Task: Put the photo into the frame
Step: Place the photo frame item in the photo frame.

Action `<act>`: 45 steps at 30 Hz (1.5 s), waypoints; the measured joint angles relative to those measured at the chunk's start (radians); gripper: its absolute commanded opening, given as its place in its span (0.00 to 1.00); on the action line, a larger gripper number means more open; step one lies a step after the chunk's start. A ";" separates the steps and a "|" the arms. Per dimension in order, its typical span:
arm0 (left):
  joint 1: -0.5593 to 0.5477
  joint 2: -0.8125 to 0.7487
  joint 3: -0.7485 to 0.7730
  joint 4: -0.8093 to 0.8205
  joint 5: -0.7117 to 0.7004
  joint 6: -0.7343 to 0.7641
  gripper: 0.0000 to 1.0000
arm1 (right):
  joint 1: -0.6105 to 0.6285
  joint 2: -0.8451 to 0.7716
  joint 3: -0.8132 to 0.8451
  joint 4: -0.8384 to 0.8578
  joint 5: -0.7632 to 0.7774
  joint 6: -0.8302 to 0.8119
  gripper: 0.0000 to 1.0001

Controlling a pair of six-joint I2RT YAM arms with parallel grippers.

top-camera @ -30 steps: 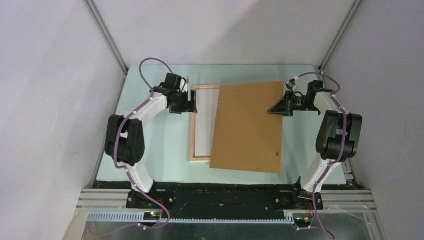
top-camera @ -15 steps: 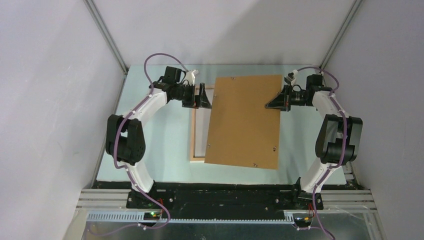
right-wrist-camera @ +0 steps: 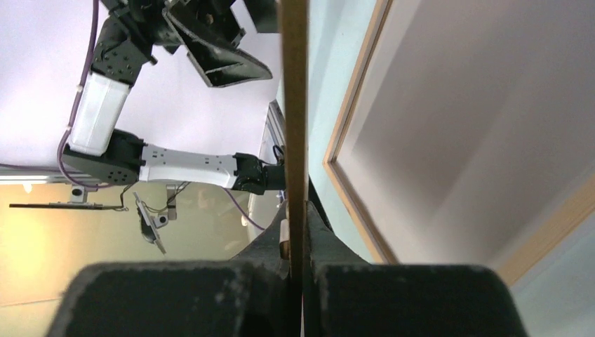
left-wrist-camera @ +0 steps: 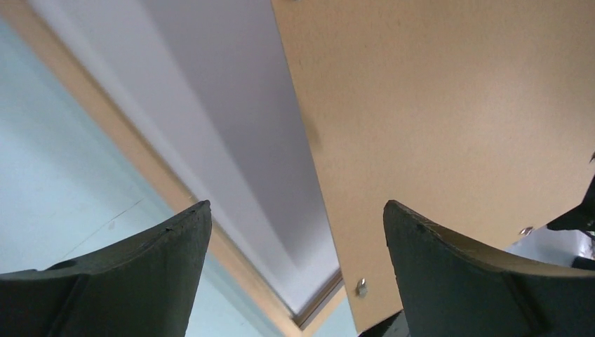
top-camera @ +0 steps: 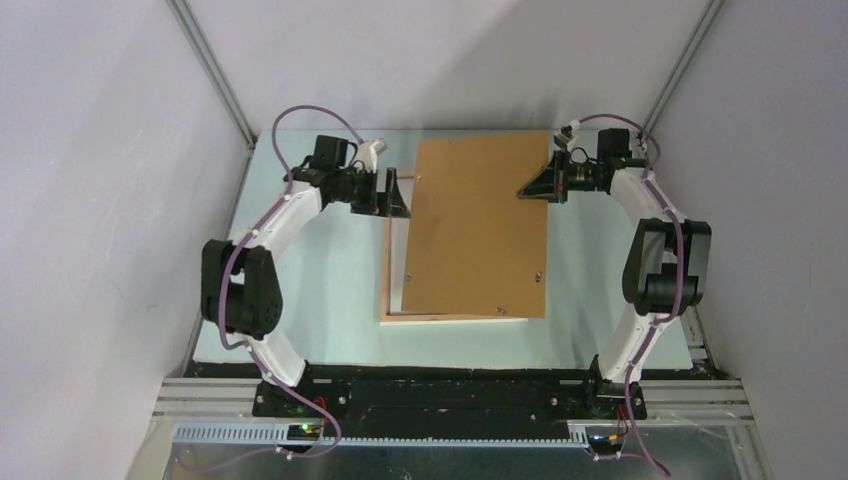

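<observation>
The frame (top-camera: pixel 387 275) lies back-up on the table, its pale wood rails (left-wrist-camera: pixel 140 151) around a grey-white surface. A brown backing board (top-camera: pixel 475 225) hangs tilted over most of it, its near edge low by the frame's front rail. My right gripper (top-camera: pixel 530 187) is shut on the board's right edge (right-wrist-camera: pixel 293 105) near the far corner. My left gripper (top-camera: pixel 400 195) stands open by the board's left edge, the edge running between its fingers (left-wrist-camera: pixel 296 205) without touching them. The photo is hidden or out of view.
The pale green table mat (top-camera: pixel 320 290) is bounded by grey walls left, right and behind. Small metal tabs (left-wrist-camera: pixel 361 286) stick out of the board's surface. The left arm (right-wrist-camera: pixel 175 165) shows beyond the board in the right wrist view.
The right gripper has carried the board left and toward the back, squaring it over the frame. The left gripper has risen from the frame's far left corner to the board's left edge.
</observation>
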 measured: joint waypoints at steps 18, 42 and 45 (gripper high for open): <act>0.107 -0.159 -0.092 0.003 -0.090 0.074 0.95 | 0.100 0.306 0.283 -0.099 0.032 -0.008 0.00; 0.114 -0.160 -0.108 0.004 -0.097 0.073 0.94 | 0.137 0.443 0.338 0.127 0.011 0.201 0.00; 0.114 -0.160 -0.108 0.004 -0.097 0.073 0.94 | 0.137 0.446 0.338 0.130 0.010 0.201 0.00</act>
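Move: The brown backing board is already pinched in the right hand near its right edge, its middle about 10 cm left of that hand, 7 cm back and a few centimetres lower. The frame it is going to lies flat with its middle some 15 cm left of the right hand, 2 cm ahead and 19 cm below. From the open left hand, the frame's middle is roughly 11 cm right, level ahead and 14 cm below. The backing board is carried over the frame by the right hand: first forward with a little left, then mostly down and left, easing forward at the end. That is about 7 cm each forward and down and 6 cm left, the wrist rolling some 10 degrees to dip the board's far side, grip kept. The left hand, fingers staying open, draws about 6 cm left, away from the board. ##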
